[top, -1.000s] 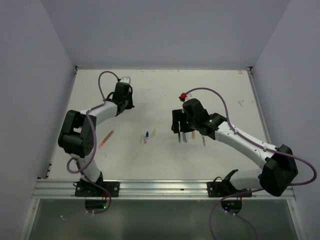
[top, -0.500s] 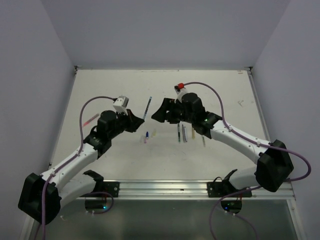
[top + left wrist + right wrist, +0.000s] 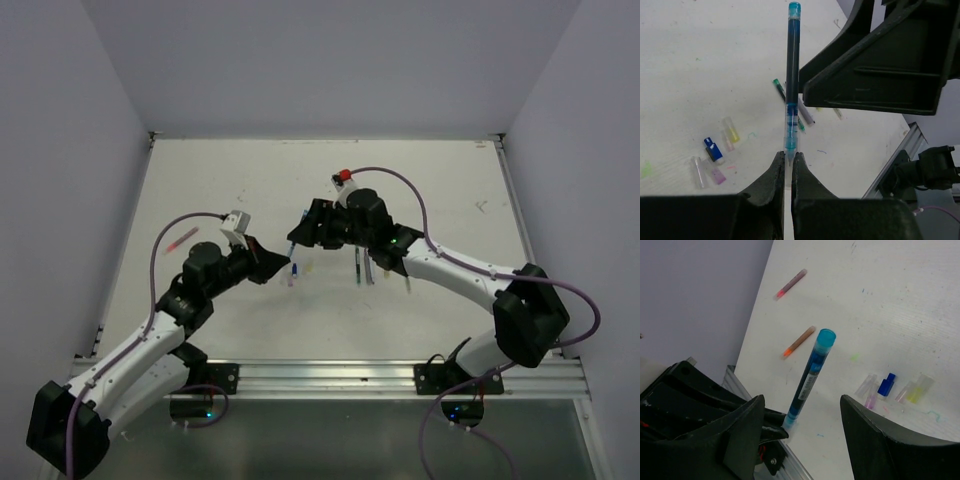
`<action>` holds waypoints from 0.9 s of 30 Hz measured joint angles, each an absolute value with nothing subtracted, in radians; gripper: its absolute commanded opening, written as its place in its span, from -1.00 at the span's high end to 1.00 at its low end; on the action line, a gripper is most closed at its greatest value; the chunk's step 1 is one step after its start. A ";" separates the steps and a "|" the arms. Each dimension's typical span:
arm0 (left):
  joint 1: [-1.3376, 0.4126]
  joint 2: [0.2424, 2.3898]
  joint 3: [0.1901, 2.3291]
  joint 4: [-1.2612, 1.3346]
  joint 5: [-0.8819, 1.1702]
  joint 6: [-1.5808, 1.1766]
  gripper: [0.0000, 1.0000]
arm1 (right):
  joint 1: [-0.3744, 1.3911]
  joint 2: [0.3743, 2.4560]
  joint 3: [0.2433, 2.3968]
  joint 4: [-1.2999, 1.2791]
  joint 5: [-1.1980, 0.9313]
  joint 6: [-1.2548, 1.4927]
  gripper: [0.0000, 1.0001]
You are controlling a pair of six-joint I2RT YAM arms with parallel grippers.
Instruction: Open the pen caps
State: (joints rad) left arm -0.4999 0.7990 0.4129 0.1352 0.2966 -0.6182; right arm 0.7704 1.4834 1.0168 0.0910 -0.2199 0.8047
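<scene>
My left gripper [image 3: 788, 157] is shut on the tip end of a blue pen [image 3: 792, 75], which sticks out from it above the table. My right gripper [image 3: 802, 401] is open, with its fingers on either side of the pen's [image 3: 812, 375] body and not touching it. In the top view the two grippers [image 3: 283, 266] [image 3: 305, 228] meet at the table's middle. Loose caps lie on the table below: blue [image 3: 886, 384], pale yellow [image 3: 917, 390], pink [image 3: 871, 401] and a clear one [image 3: 697, 171].
An orange pen [image 3: 799, 341] and a red pen [image 3: 790, 284] lie at the table's left. Uncapped pens [image 3: 362, 267] lie right of the caps, a green-tipped one [image 3: 787, 102] among them. The metal front rail [image 3: 330, 375] runs along the near edge.
My left arm rose higher above the table, carrying the blue pen. My right gripper moved left and now has its open fingers around the pen.
</scene>
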 measured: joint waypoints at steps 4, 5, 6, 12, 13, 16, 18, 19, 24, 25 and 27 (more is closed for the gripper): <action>-0.500 0.750 0.410 0.134 0.319 -0.634 1.00 | 0.771 1.514 1.036 0.106 -0.220 0.813 -0.22; -0.500 0.737 0.410 0.134 0.324 -0.636 1.00 | 0.771 1.521 1.042 0.112 -0.220 0.815 -0.21; -0.500 0.726 0.410 0.134 0.331 -0.636 1.00 | 0.771 1.532 1.049 0.121 -0.221 0.820 -0.14; -0.500 0.713 0.410 0.133 0.363 -0.637 1.00 | 0.772 1.573 1.062 0.167 -0.238 0.844 0.49; -0.500 0.717 0.410 0.134 0.371 -0.637 0.76 | 0.773 1.574 1.062 0.177 -0.249 0.846 0.61; -0.500 0.733 0.406 0.135 0.387 -0.639 0.31 | 0.779 1.575 1.063 0.218 -0.291 0.876 1.00; -0.500 0.732 0.394 0.142 0.403 -0.643 0.16 | 0.781 1.575 1.061 0.227 -0.305 0.874 1.00; -0.500 0.731 0.390 0.142 0.411 -0.645 0.06 | 0.779 1.575 1.058 0.228 -0.308 0.873 1.00; -0.501 0.726 0.378 0.143 0.435 -0.643 -0.04 | 0.776 1.571 1.026 0.254 -0.337 0.875 1.00; -0.501 0.727 0.378 0.144 0.439 -0.643 -0.04 | 0.776 1.568 1.017 0.256 -0.344 0.875 1.00; -0.501 0.731 0.376 0.154 0.451 -0.644 -0.03 | 0.776 1.560 0.999 0.264 -0.361 0.879 1.00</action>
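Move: The blue pen stands upright in my shut left fingers, leaning a little forward; its middle is about 5 cm above that hand, 3 cm ahead and 1 cm to the right. From my open right hand it is some 3 cm to the left, level ahead, about 1 cm higher. The loose blue cap lies on the table, roughly 11 cm ahead of my left hand and 17 cm below, with the purple cap 3 cm nearer me. I pass the blue pen over: my right hand slides about 3 cm left and slightly forward until the pen's barrel is between its fingers, and shuts on it. My left hand rises about 2 cm, then sinks partway back while easing some 3 cm back towards me. As the right closes, the left opens about halfway, letting go of the clear-capped end. My right then draws back about 2 cm. ##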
